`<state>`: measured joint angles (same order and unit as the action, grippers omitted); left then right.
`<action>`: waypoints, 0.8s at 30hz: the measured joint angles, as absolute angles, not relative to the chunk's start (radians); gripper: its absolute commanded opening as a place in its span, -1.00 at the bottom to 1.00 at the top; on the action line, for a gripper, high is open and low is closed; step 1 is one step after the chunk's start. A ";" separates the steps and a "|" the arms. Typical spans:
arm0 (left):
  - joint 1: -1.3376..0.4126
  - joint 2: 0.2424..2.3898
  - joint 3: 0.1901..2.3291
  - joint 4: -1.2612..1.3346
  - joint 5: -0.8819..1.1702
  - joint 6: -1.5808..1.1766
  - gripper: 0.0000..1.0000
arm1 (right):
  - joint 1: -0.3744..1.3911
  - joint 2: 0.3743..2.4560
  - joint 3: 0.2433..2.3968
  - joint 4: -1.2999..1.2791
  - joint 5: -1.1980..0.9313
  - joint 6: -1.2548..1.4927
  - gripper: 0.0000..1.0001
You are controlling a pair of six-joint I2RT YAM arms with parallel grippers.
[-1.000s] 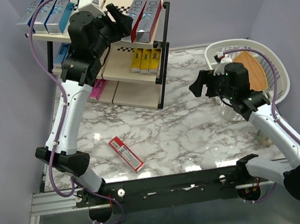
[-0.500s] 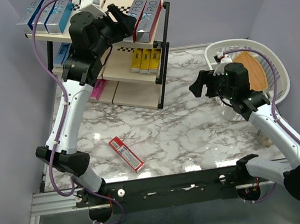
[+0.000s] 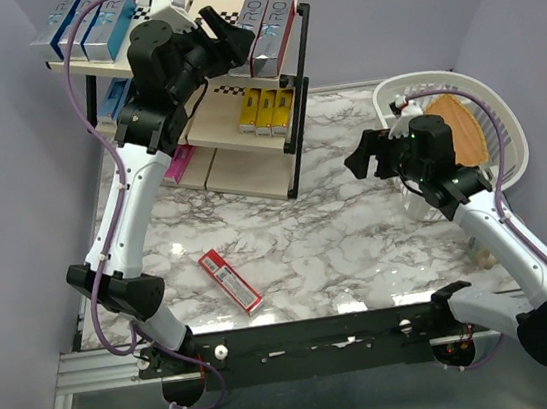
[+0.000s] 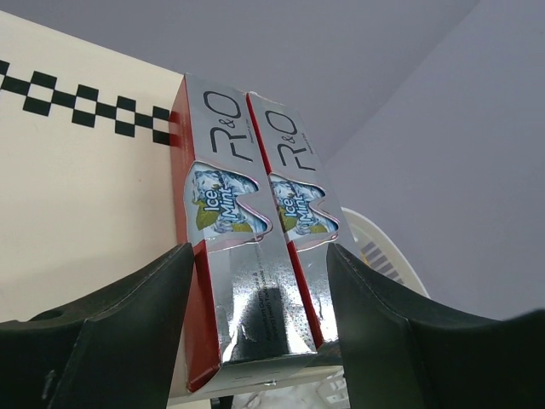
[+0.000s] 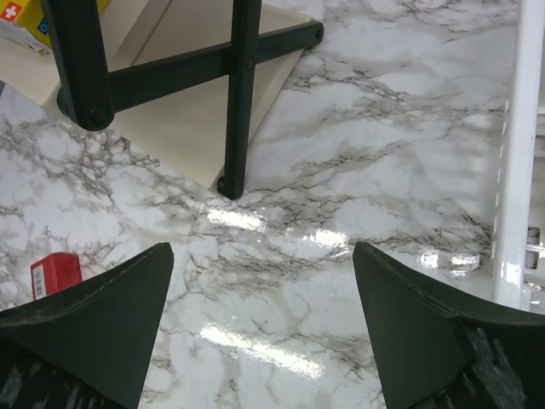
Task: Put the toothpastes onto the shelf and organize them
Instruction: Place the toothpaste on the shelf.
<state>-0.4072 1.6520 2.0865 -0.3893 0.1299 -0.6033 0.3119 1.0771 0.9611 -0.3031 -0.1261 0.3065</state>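
Note:
Two silver-and-red toothpastes (image 3: 271, 31) lie side by side at the right end of the shelf's top board (image 3: 211, 7). My left gripper (image 3: 228, 35) is at the left side of the left box. In the left wrist view its fingers (image 4: 153, 298) are apart, so the left gripper (image 4: 260, 256) is not shut on the pair. Blue boxes (image 3: 89, 25) fill the top left, yellow ones (image 3: 268, 109) the middle board, and pink ones (image 3: 179, 163) the bottom. A red box (image 3: 230, 281) lies on the marble table. My right gripper (image 3: 363, 157) hovers open and empty over the table.
A white plastic basket (image 3: 487, 101) at the right holds a wooden wedge (image 3: 461, 134). In the right wrist view the shelf's black leg (image 5: 238, 94) stands ahead, the basket rim (image 5: 515, 170) is at the right and the red box's end (image 5: 55, 274) at the left.
My left gripper and the two silver-and-red boxes have shifted slightly to the right on the top board. The right arm has not moved.

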 measured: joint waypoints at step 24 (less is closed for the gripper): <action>-0.408 0.926 1.380 -0.268 -0.233 -0.276 0.98 | 0.625 1.214 0.855 -0.252 -0.330 0.274 0.88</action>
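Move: The last loose toothpaste, the red box on the table, lies about 24 cm back, 9 cm left and 49 cm below the left gripper, and from the right gripper 14 cm back, 35 cm left and 22 cm down. By the left fingers, the nearer silver toothpaste's middle is some 5 cm ahead, 3 cm right and 5 cm below; the blue-silver trio is 9 cm ahead, 20 cm left, 4 cm down. The shelf's near right foot is 7 cm ahead, 18 cm left and 21 cm below the right gripper. After a brief hold, draw the empty left gripper back and left about 20 cm, nearly level, away from the silver pair on the top shelf, opening it fully and turning it some 25 degrees counter-clockwise as its tips rise. Meanwhile sweep the open right gripper left, back and down over the table towards the red toothpaste, swinging counter-clockwise and tipping slightly down. ##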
